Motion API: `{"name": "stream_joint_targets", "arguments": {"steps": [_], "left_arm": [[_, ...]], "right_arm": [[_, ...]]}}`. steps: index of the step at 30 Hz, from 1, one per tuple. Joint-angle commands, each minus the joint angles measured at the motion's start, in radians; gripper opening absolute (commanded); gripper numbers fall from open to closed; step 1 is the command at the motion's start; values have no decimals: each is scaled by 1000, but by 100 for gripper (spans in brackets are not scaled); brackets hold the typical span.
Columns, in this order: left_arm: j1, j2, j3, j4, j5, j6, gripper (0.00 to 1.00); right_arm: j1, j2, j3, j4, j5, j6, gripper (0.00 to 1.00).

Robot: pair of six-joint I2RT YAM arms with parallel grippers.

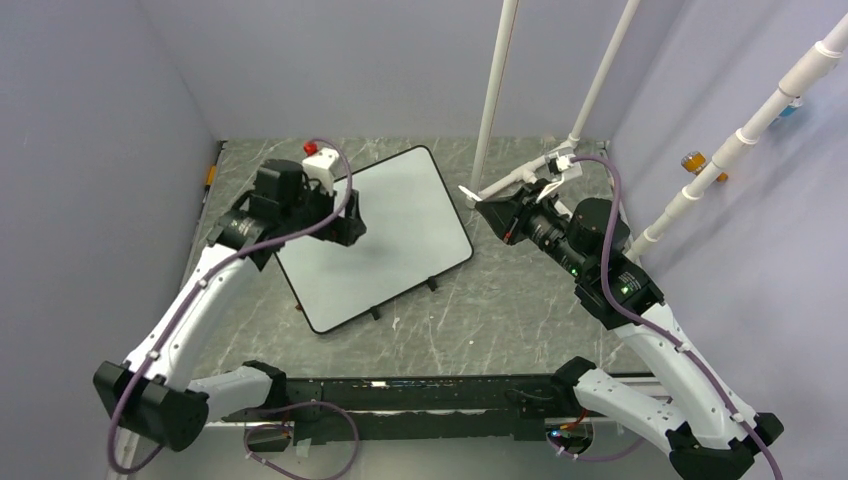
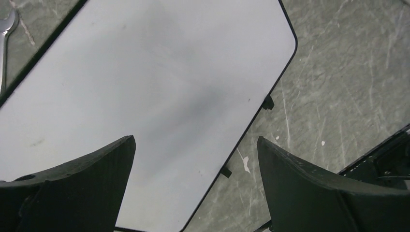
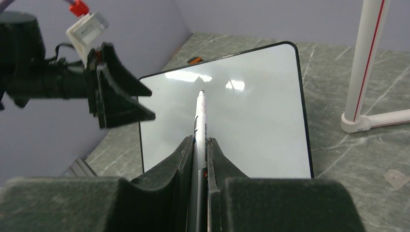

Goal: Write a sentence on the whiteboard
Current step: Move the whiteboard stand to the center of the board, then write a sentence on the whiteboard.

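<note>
The whiteboard (image 1: 390,240) lies tilted on the grey table, white with a thin dark rim and small black feet (image 2: 267,102). Its face shows no sentence in any view, only faint smudges (image 2: 145,72). My left gripper (image 1: 350,218) hovers open and empty over the board's left part; in the left wrist view (image 2: 196,147) its jaws stand wide apart above the board's edge. My right gripper (image 1: 497,217) is just right of the board, shut on a white marker (image 3: 200,121). The marker's tip points out over the whiteboard (image 3: 251,116) and is held above it.
White PVC pipes (image 1: 495,100) rise at the back right, with a base fitting (image 3: 360,121) on the table near the board's far corner. A small clear piece (image 3: 396,178) lies on the table at right. A metal wrench (image 2: 6,38) lies beside the board. Purple walls close in.
</note>
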Motion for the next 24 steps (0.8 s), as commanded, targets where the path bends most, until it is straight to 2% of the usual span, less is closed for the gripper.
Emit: {"name": "stream_joint_targets", "arguments": {"steps": [1, 5, 10, 11, 14, 17, 21, 24], "left_arm": [[163, 67, 93, 67, 321, 79, 99], [239, 169, 227, 22, 405, 124, 97], [340, 352, 429, -88, 524, 208, 81], [361, 383, 452, -99, 556, 215, 81], [433, 479, 486, -101, 716, 225, 83], [495, 576, 521, -126, 837, 240, 79], [517, 655, 556, -173, 887, 273, 75], [516, 656, 526, -150, 841, 277, 75]], "right_arm": [[-3, -1, 37, -7, -17, 4, 0], [-2, 5, 43, -14, -21, 5, 0], [-2, 18, 35, 5, -36, 19, 0], [-2, 21, 31, 12, -40, 24, 0], [-2, 32, 23, 28, -51, 33, 0], [-3, 44, 29, 30, -62, 36, 0], [-2, 51, 37, 19, -59, 27, 0], [-2, 61, 38, 20, -57, 27, 0]]}}
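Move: The whiteboard's far edge, at the stretch the empty left hand goes for, lies about 16 cm ahead of that hand, 8 cm left and 13 cm below. The board's middle is some 4 cm ahead, 3 cm right and 17 cm below; beyond the edge lie the wrench, 20 cm ahead and 16 cm left, and the orange block, 21 cm ahead and 24 cm left, both about 23 cm down. From the right hand, that edge stretch is 20 cm ahead, 33 cm left and 26 cm below. The whiteboard's far edge is what the left hand makes for, going about 14 cm forward and half as far left over the board, arching up some 5 cm and then sinking to a little below its starting height. Its wrist rolls right side down, tips downward and turns slightly clockwise while the wide-open fingers narrow by about a quarter. The right hand keeps its marker and eases down a little. ##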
